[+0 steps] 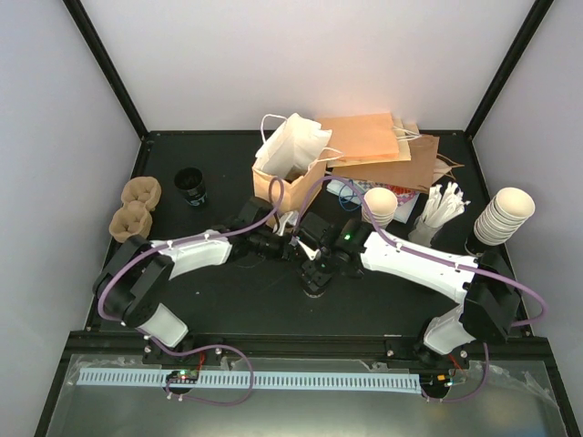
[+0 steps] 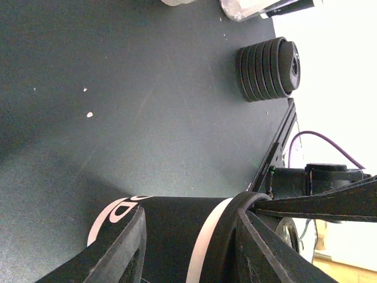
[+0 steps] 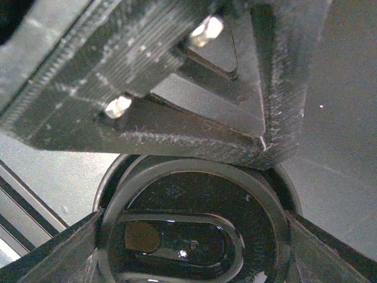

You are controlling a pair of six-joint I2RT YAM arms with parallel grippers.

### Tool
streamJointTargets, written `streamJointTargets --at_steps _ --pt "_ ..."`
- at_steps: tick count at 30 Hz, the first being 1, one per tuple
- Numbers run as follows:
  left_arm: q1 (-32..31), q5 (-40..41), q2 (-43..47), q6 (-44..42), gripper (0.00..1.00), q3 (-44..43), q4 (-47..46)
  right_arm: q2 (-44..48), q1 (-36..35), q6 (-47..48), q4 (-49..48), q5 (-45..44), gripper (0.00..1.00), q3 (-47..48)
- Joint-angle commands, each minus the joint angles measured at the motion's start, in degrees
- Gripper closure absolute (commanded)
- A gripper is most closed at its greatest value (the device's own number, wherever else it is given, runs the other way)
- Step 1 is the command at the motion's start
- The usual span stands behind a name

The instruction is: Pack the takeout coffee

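Note:
The takeout coffee (image 2: 171, 236) is a cup with a black wrap, a white band and white lettering, topped by a round black lid (image 3: 194, 230). In the top view it stands mid-table, mostly hidden under both grippers (image 1: 315, 288). My left gripper (image 2: 188, 239) is part open around the cup's side, one finger on each flank. In the top view the left gripper (image 1: 293, 248) reaches in from the left. My right gripper (image 3: 194, 250) looks straight down on the lid, its fingers pressed to the rim on both sides. From above, the right gripper (image 1: 316, 275) sits over the cup.
A white paper bag (image 1: 291, 159) stands open at the back, with brown bags (image 1: 383, 150) beside it. Brown pulp carriers (image 1: 135, 208) and a black cup (image 1: 191, 187) sit on the left. On the right are an upturned white cup (image 1: 380, 205), white sticks (image 1: 440, 211), stacked cups (image 1: 504, 217) and stacked black lids (image 2: 268, 68).

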State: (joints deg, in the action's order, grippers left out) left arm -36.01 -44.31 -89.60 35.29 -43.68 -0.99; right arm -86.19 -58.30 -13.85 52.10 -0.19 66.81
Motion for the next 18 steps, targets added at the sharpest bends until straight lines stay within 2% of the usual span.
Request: streamJointTargets --at_steps 1,5,9,11,18 --pt "-3.1 4.4 1.7 1.6 0.55 3.8 2.2 -3.6 -2.1 -1.4 0.3 5.1 0.23 -2.5" --pt "-3.1 7.3 8.4 2.3 0.47 6.5 0.9 -2.0 -2.2 -2.6 0.4 1.9 0.22 -2.6" --pt "-3.1 12.0 15.5 1.7 0.41 8.2 3.5 -0.8 -2.2 -2.3 0.6 0.3 0.21 -2.4" --pt "-3.1 11.8 18.6 2.2 0.4 8.8 3.5 -0.2 -2.2 -1.9 0.3 0.2 0.21 -2.6" --pt "-3.2 7.1 16.9 1.1 0.36 8.4 4.9 0.1 -2.2 -1.0 -0.2 0.1 0.19 -2.2"
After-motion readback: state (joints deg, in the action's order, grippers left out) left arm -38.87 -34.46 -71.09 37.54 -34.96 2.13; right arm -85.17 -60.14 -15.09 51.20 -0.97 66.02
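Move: The coffee cup's lid is between the right hand's open fingers, about level with that hand point and 1 cm below. From the left hand, whose fingers reach over its far rim, the lid's middle is about 3 cm back, 3 cm right and 2 cm below. The open paper bag stands some 12 cm ahead and 1 cm left of the left hand; the short cup stack is about 9 cm ahead and 18 cm right. The left fingers lift off the lid, about 3 cm each back, left and up, opening; right keeps hold. ##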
